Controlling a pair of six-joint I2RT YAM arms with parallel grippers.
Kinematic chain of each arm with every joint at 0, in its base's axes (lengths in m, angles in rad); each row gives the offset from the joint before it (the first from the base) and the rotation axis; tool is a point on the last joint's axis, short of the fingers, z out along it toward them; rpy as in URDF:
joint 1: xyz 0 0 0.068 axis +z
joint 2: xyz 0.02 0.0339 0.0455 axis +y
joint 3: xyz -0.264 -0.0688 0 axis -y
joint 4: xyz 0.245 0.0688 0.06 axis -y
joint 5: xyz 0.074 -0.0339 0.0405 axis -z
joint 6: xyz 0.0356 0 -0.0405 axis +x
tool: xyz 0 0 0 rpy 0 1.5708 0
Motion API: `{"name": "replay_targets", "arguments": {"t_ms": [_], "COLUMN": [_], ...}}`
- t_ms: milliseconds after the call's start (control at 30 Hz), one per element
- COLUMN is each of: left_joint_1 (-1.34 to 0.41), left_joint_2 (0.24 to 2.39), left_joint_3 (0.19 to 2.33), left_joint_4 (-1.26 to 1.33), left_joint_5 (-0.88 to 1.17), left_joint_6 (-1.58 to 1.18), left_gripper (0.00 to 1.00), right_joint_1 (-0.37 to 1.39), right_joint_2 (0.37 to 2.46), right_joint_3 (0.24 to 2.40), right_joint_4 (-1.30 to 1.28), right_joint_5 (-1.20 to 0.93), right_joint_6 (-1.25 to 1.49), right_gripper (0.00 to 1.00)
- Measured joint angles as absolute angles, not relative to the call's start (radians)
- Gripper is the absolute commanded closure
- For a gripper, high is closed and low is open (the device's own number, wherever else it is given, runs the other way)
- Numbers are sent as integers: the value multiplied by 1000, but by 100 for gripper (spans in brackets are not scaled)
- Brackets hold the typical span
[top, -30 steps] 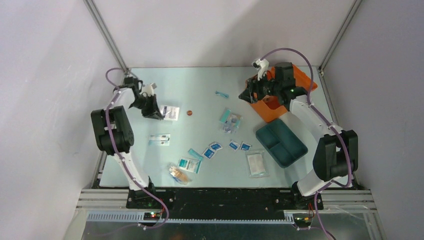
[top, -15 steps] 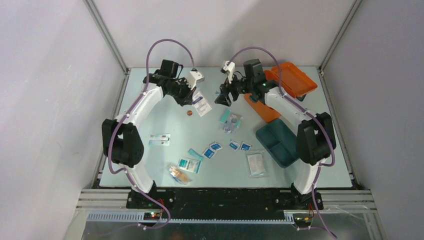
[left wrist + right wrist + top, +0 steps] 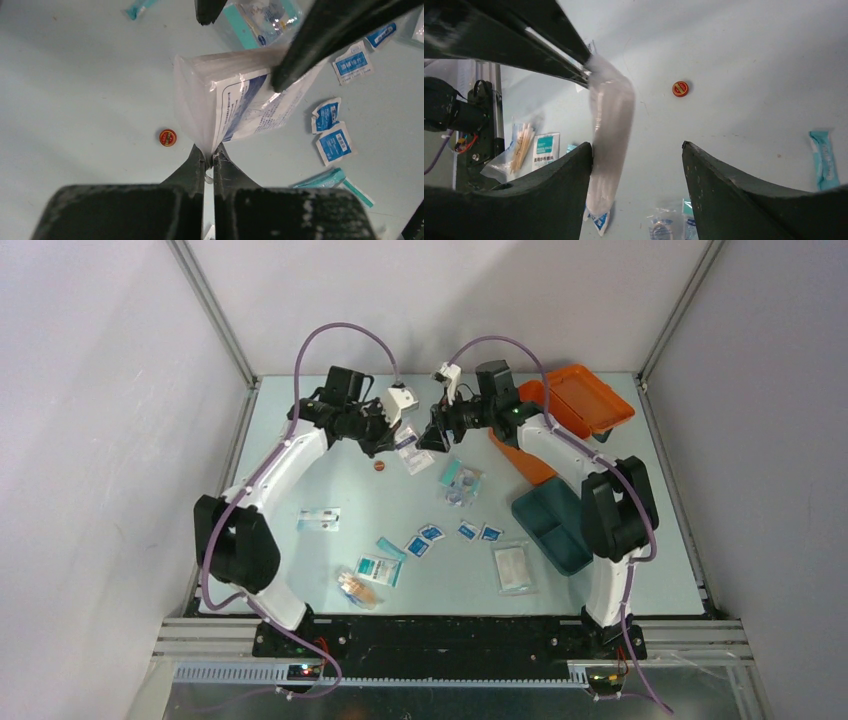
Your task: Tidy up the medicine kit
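The medicine kit's orange case (image 3: 528,458) stands at the back right with its lid (image 3: 582,400) swung open. Its dark teal tray (image 3: 560,525) lies apart on the table in front of it. Above the back middle of the table, my left gripper (image 3: 392,436) (image 3: 210,155) is shut on the corner of a clear packet (image 3: 411,452) (image 3: 240,105) (image 3: 609,130) with blue-white print. My right gripper (image 3: 434,437) (image 3: 636,145) is open around the packet's far end, with the packet against one finger (image 3: 569,170).
A small red cap (image 3: 379,466) (image 3: 167,137) (image 3: 680,88) lies under the grippers. Blue-white sachets (image 3: 431,534), a clear packet (image 3: 513,567), a swab packet (image 3: 358,587), another packet (image 3: 318,520) and a teal-and-clear packet (image 3: 460,480) are scattered over the table.
My left arm carried the packet from the back left to the back middle. My right gripper left the orange case and came left to meet the packet.
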State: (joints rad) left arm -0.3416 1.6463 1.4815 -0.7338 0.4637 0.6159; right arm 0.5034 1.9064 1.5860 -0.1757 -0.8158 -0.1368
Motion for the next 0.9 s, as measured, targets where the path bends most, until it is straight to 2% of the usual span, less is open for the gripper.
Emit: {"name": "replay_targets", "arguments": {"t_ms": [100, 233, 267, 300, 400, 433, 467, 533, 700, 900], "left_joint_1": [-342, -342, -342, -342, -342, -342, -342, -343, -342, -340], "left_joint_2": [1631, 1629, 1629, 1629, 1629, 1629, 1630, 1631, 1631, 1599], "left_joint_3": [1480, 1479, 1479, 1479, 1479, 1479, 1479, 1479, 1479, 1460], "left_joint_4": [-709, -690, -689, -687, -674, -670, -665, -659, -652, -648], "left_joint_5": [467, 466, 466, 466, 456, 448, 440, 417, 366, 331], "left_joint_6": [601, 585, 583, 580, 561, 554, 537, 502, 416, 337], "left_gripper": [99, 95, 88, 83, 58, 54, 47, 41, 32, 31], "right_joint_1": [495, 490, 489, 487, 483, 480, 477, 466, 416, 308], "right_joint_2": [1926, 1937, 1937, 1938, 1939, 1939, 1939, 1939, 1914, 1763], "right_joint_3": [1586, 1586, 1586, 1586, 1586, 1586, 1586, 1584, 1541, 1410], "right_joint_4": [-143, -118, -114, -109, -93, -89, -86, -76, -57, -41], "right_joint_5": [-822, -833, -838, -843, -856, -859, -860, -860, -842, -752], "right_joint_6": [-80, -38, -34, -25, -3, 4, 9, 26, 73, 143], "right_gripper": [39, 58, 65, 68, 77, 81, 89, 98, 100, 100]}}
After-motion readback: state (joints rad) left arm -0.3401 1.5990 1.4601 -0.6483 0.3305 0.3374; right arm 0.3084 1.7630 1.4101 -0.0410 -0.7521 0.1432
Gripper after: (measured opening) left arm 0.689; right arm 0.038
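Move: Between the two hands hangs the white packet, pinched at one end by the left hand, its middle about 5 cm to that hand's right and 2 cm below. From the right hand's open fingers it lies some 4 cm left and 1 cm back. The orange box's middle is roughly 24 cm right of the right hand, 4 cm ahead and 13 cm lower; the teal-edged bag lies 7 cm right, 7 cm back and 17 cm below. Closing around the white packet from the right, the right hand almost stays in place until its fingers pinch it, while the left fingers open wide and let go, that hand shifting barely 2 cm. The right hand then swings about 9 cm right and a little forward towards the orange box, turning some 20 degrees clockwise. ##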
